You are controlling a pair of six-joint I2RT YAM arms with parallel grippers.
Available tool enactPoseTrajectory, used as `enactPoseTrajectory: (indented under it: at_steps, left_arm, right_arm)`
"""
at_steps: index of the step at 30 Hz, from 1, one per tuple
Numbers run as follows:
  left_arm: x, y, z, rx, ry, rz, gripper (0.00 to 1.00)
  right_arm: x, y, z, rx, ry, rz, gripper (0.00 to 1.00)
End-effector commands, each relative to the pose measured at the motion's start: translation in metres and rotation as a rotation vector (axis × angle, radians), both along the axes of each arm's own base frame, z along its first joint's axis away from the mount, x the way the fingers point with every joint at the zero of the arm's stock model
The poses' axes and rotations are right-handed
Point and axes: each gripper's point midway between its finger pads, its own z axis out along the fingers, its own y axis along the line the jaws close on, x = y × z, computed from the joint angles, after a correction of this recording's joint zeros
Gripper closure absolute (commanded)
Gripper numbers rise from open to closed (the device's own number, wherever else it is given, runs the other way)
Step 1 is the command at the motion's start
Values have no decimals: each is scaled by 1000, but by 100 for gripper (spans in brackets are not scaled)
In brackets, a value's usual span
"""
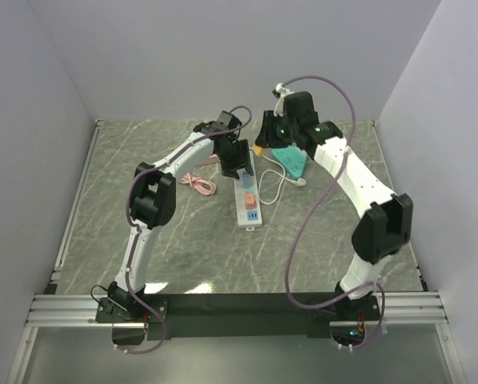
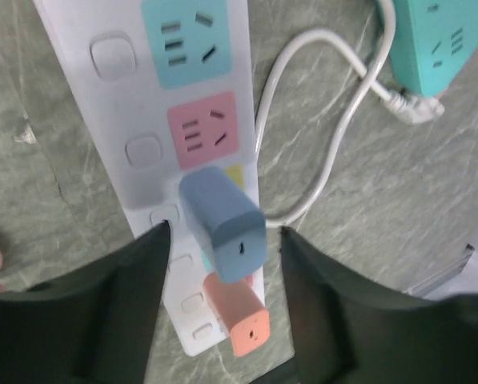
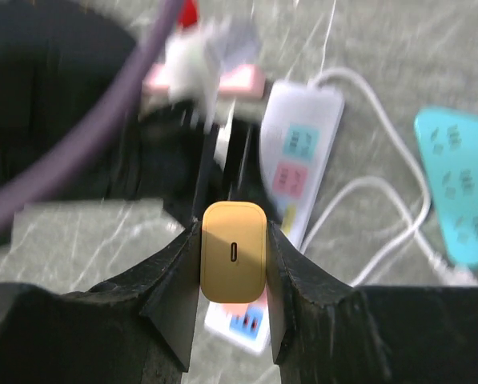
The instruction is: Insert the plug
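A white power strip [image 1: 249, 200] [image 2: 134, 96] [image 3: 303, 160] lies mid-table. In the left wrist view a blue plug [image 2: 222, 220] stands in one of its sockets, and a salmon-orange plug [image 2: 243, 316] stands in the socket beside it. My left gripper [image 1: 237, 160] [image 2: 224, 230] straddles the blue plug. It is open, with a gap on each side between finger and plug. My right gripper [image 1: 264, 140] [image 3: 233, 228] hovers above the strip's far end, shut on a yellow plug [image 3: 234, 252] [image 1: 259, 150] whose USB-C port faces the camera.
A teal power strip [image 1: 291, 160] [image 2: 439, 40] [image 3: 459, 188] lies right of the white one. The white cord [image 2: 335, 120] loops between them. A pink cable [image 1: 198, 184] lies to the left. Grey walls close in the table on three sides.
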Motion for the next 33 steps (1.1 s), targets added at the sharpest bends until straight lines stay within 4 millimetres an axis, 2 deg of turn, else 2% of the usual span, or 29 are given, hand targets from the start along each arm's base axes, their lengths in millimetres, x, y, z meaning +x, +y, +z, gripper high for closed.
enactPoseTrajectory:
  at_steps: [1,2,3,4,5,6,8,9,11,12,16,20,27,28,29,33]
  left_arm:
    - [-3,4,52,-118,-67,-35,35]
    - [-4,10,71,-137,-99,-28,26]
    - [-6,16,73,-139,-97,-20,25]
    - [-2,27,79,-144,-109,1,24]
    - [-1,33,92,-150,-132,14,17]
    - [0,41,92,-137,-134,32,16]
    - [5,60,105,-132,-160,70,15]
    - [5,65,102,-124,-161,83,15]
    - [11,79,112,-122,-199,114,15]
    - [9,84,107,-116,-193,121,15]
    - [11,98,95,-113,-158,128,15]
    - [18,104,92,-95,-158,124,15]
    - [28,118,91,-110,-152,149,15]
    - [30,119,89,-111,-150,152,16]
    - [30,121,87,-109,-146,155,16]
    - [33,131,63,-45,-121,176,16]
  right_arm:
    - [28,5,3,-37,-20,12,100]
    - [34,8,16,-36,-39,15,100]
    - [42,11,3,-49,-12,15,100]
    - [47,12,1,-55,-6,11,100]
    - [50,13,5,-62,-8,15,100]
    - [54,16,-10,-77,22,15,100]
    - [55,23,-15,-74,44,21,100]
    - [58,26,-28,-84,69,23,100]
    - [58,31,-36,-95,85,28,100]
    - [60,34,-46,-100,103,33,100]
    - [65,41,-61,-128,111,46,100]
    - [72,45,-79,-153,129,45,100]
    - [78,46,-86,-174,162,17,100]
    - [77,46,-81,-179,171,13,100]
    - [77,46,-89,-190,191,10,100]
    - [71,45,-93,-194,228,10,100]
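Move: The right hand holds the yellow plug; the free teal socket at the power strip's far end lies about 10 cm ahead of it, 5 cm left and 19 cm down. The teal block stands about 15 cm to the right of that socket, level with it. The left hand straddles the seated blue plug, its middle some 2 cm below; from this hand the teal socket is about 8 cm ahead, 1 cm left and 5 cm down, the orange plug 8 cm back, 1 cm right and 3 cm down. Already loosened around the blue plug, the left fingers spread wide and lift clear, going about 12 cm left towards the pink cord while rising some 10 cm, then sinking 3. Keeping its grip on the yellow plug, the right hand pushes forward and a little left, then drops steeply, some 10 cm lower in all, tipping about 15 degrees further down towards the strip's far-end sockets. ##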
